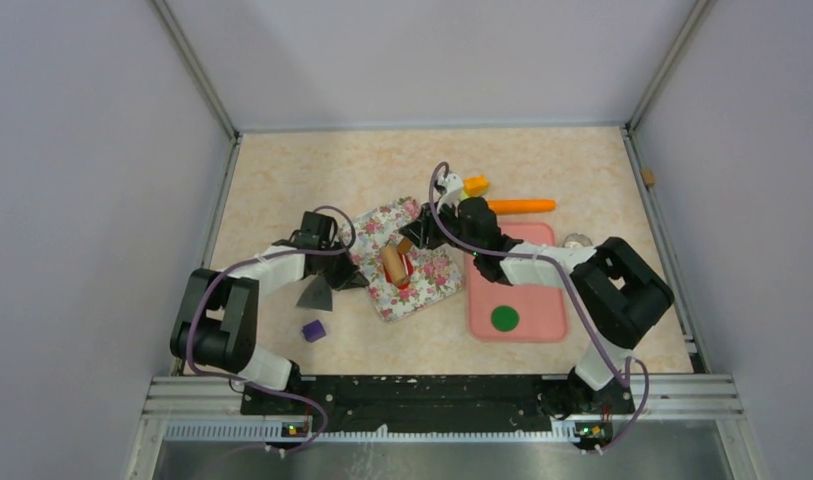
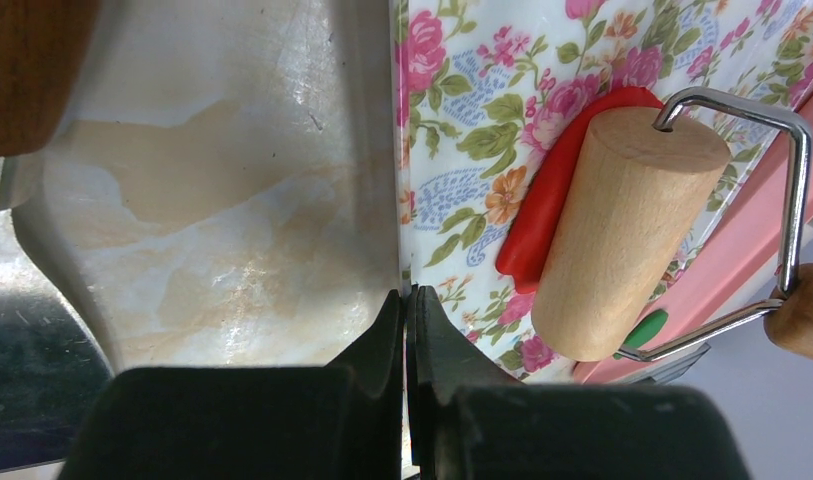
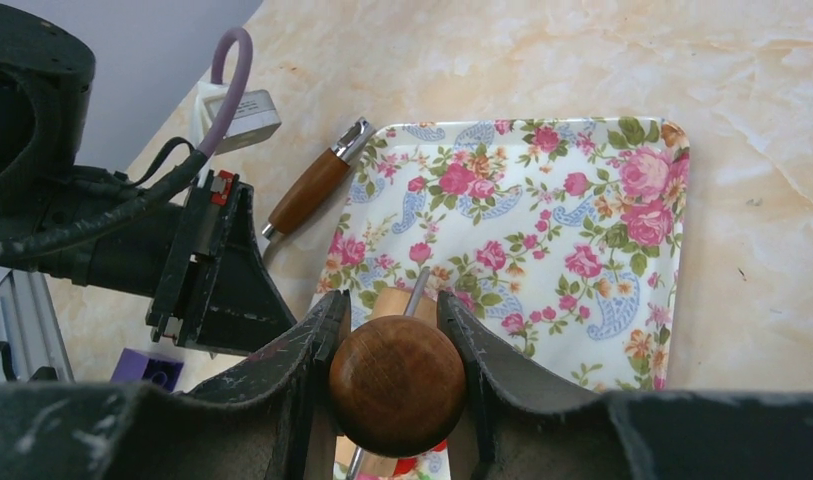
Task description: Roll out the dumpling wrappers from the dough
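Note:
The red dough point(image 2: 547, 195) lies as a flattened piece on the floral tray point(image 2: 482, 120), under a pale wooden roller point(image 2: 622, 230). From above, the roller point(image 1: 392, 262) sits mid-tray with the dough point(image 1: 407, 272) beside it. My right gripper point(image 3: 392, 320) is shut on the roller's dark round handle knob point(image 3: 397, 385). It reaches in from the tray's far right point(image 1: 416, 240). My left gripper point(image 2: 407, 300) is shut, its tips at the tray's left edge point(image 1: 350, 263). A green dumpling wrapper lies on the pink tray.
A metal scraper point(image 1: 317, 292) with a wooden handle point(image 3: 310, 190) lies left of the floral tray, and a purple block point(image 1: 313, 330) sits nearer the arms. To the right is a pink tray point(image 1: 542, 300) holding a flat green wrapper point(image 1: 504, 319). A carrot point(image 1: 522, 206) lies behind.

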Controlling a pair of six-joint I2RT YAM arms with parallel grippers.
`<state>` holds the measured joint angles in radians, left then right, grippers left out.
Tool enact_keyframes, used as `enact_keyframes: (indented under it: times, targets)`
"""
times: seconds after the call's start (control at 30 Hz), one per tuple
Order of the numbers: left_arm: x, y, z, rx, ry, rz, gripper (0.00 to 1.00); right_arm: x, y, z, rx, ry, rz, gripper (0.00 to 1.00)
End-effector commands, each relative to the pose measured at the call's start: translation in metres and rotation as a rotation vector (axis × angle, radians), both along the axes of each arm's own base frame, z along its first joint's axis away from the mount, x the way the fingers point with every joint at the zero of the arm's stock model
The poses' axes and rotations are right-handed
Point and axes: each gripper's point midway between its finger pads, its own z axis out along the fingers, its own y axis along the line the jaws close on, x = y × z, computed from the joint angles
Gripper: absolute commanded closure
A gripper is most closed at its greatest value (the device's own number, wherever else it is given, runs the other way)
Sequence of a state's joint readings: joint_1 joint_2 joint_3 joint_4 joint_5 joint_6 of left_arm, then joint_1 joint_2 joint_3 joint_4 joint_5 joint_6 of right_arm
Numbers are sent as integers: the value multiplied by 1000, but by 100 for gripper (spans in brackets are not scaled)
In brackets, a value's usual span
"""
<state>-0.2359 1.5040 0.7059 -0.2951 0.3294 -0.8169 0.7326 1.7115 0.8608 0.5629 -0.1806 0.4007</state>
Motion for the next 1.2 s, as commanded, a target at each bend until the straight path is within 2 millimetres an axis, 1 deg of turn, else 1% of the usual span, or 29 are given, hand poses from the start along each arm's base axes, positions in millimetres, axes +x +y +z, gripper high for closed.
enact_keyframes:
  times: [0.0,0.23,0.4,0.47,0.53,0.57,0.63,0.7,0.73,0.83,0.9,0.97,1.0,1.03,1.13,1.17]
  targets:
    - [24,18,-22,119,-55,46,100,-129,-66,-179,-467,487,182,100]
    - [28,18,-27,122,-50,35,100,-144,-67,-192,-406,491,192,100]
    - [28,21,-31,135,-44,29,100,-148,-63,-199,-390,481,192,100]
    - [27,23,-31,143,-47,25,100,-146,-59,-197,-376,480,192,100]
    - [27,24,-29,145,-51,20,100,-146,-50,-188,-344,487,218,100]
    - [27,25,-28,146,-51,15,100,-145,-44,-179,-321,490,237,100]
    - [27,24,-23,140,-55,-4,100,-141,-31,-149,-250,491,281,100]
    - [29,22,-16,122,-62,-30,100,-138,-19,-109,-172,501,347,100]
    - [33,19,-11,109,-77,-48,100,-129,-13,-83,-136,471,365,100]
    - [39,11,-1,75,-112,-86,100,-111,-8,-18,-88,372,397,100]
    - [42,8,5,56,-136,-101,100,-98,-13,12,-84,333,382,100]
    - [44,8,8,56,-153,-101,100,-87,-23,29,-83,332,341,100]
    - [44,8,10,57,-164,-102,100,-82,-27,33,-84,337,321,100]
    - [44,7,14,53,-179,-109,96,-78,-32,36,-85,337,302,100]
    - [45,4,33,37,-239,-143,63,-66,-45,40,-91,339,242,100]
    - [45,2,43,27,-268,-163,56,-63,-48,40,-89,341,222,100]
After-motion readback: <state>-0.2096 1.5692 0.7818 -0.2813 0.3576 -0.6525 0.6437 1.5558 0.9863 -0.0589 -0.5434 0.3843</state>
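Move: The red dough on the floral tray lies about 3 cm back, 4 cm left and 10 cm below the right hand, which grips the roller's handle. The roller's barrel, on the dough, is some 3 cm back, 5 cm left and 8 cm below; the pink tray's middle is about 6 cm back and 21 cm right. From the shut left fingers at the floral tray's left rim, the dough is about 3 cm ahead and 7 cm right; the scraper blade is 10 cm left, 3 cm back. The right hand draws the roller some 7 cm back across the dough, then right; the left fingers open. ##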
